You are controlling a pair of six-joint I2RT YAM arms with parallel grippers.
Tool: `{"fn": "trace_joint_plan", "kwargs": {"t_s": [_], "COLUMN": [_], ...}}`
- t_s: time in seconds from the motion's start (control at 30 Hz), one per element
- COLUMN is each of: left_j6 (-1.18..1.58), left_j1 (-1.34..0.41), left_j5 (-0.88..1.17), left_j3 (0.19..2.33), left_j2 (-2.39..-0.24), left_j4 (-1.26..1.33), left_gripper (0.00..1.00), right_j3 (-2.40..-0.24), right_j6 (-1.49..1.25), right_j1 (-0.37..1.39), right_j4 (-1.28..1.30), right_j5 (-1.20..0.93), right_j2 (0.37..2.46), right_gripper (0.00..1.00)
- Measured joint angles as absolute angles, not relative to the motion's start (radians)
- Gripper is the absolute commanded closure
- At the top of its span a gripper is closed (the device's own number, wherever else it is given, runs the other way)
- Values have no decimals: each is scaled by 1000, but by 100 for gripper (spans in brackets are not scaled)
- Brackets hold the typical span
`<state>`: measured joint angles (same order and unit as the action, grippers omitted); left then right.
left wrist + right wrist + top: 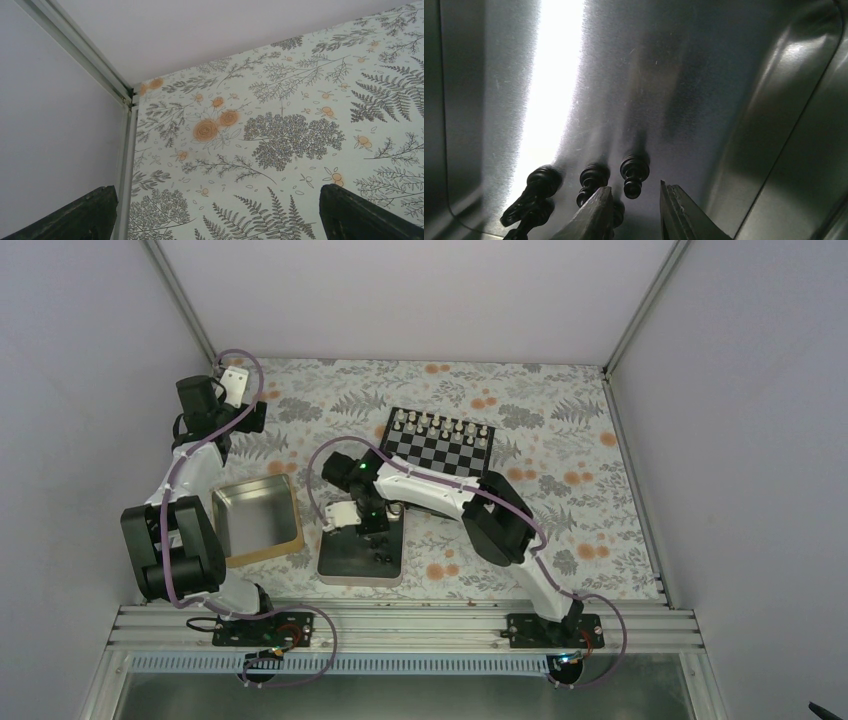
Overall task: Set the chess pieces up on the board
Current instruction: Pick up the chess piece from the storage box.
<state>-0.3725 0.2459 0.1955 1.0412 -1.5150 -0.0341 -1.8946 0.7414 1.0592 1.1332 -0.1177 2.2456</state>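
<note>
Several black chess pieces (381, 558) stand in the silver tin (345, 565). My right gripper (372, 530) hangs low over them. In the right wrist view it (634, 186) is open by a narrow gap. A black pawn (634, 172) stands just ahead of that gap, touching neither finger. Four more black pieces (591, 180) (534, 192) stand to its left, one partly hidden behind the left finger. The board (440, 445) lies beyond the tin, with pale pieces (440, 424) along its far side. My left gripper (216, 192) is open and holds nothing, at the far left of the table (245, 405).
A gold-rimmed tin (255, 520) sits left of the silver tin, near the left arm. The silver tin's raised wall (774, 125) curves close on the right of my right gripper. The enclosure's corner post (127, 95) is near my left gripper.
</note>
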Motion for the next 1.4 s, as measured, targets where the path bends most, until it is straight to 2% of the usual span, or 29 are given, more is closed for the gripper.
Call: {"fn": "trace_joint_plan", "kwargs": {"t_s": [0.17,0.33,0.63,0.9,1.2,1.4], "left_j6": [-373,-373,-372,-372,-369,-369], "left_j1": [246,246,251,252,252,252], "left_j5": [196,196,200,207,214,214], "left_j3": [1041,1041,1039,1030,1030,1030], "left_j2": [-1515,-1515,-1515,-1513,-1512,-1512], "left_j4": [-34,-33,-32,-31,-32,-32], "left_gripper": [0,0,0,0,0,0], "right_j3": [-1885,-1884,-1884,-1884,-1908,-2020], "right_j6": [741,743,741,739,739,740], "right_j1": [1059,1059,1059,1059,1037,962], "right_j4": [1126,1118,1114,1114,1156,1210], "right_j5": [-117,-117,-114,-115,-117,-101], "right_j2": [2248,2252,2264,2264,2258,2201], "right_gripper": [74,82,83,93,94,94]}}
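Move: Between the right hand's nearly closed-in fingertips, straight below the hand point by about 2 cm, stands the black chess piece to be taken from the storage box. Two black pieces stand close: one about 3 cm to its right and level with it, one 2 cm back and 1 cm right; the board's middle lies some 14 cm ahead and 13 cm right, 3 cm lower than the hand. From the left hand that chess piece is about 25 cm back, 31 cm right and 18 cm down. Sinking about 1 cm more around the black piece, the right hand stops and its fingers close from a quarter open to nearly shut, pinching the piece. Then it carries the piece up and forward, roughly 6 cm up and 5 cm ahead, speeding up towards the board with a slight tilt of the wrist. ##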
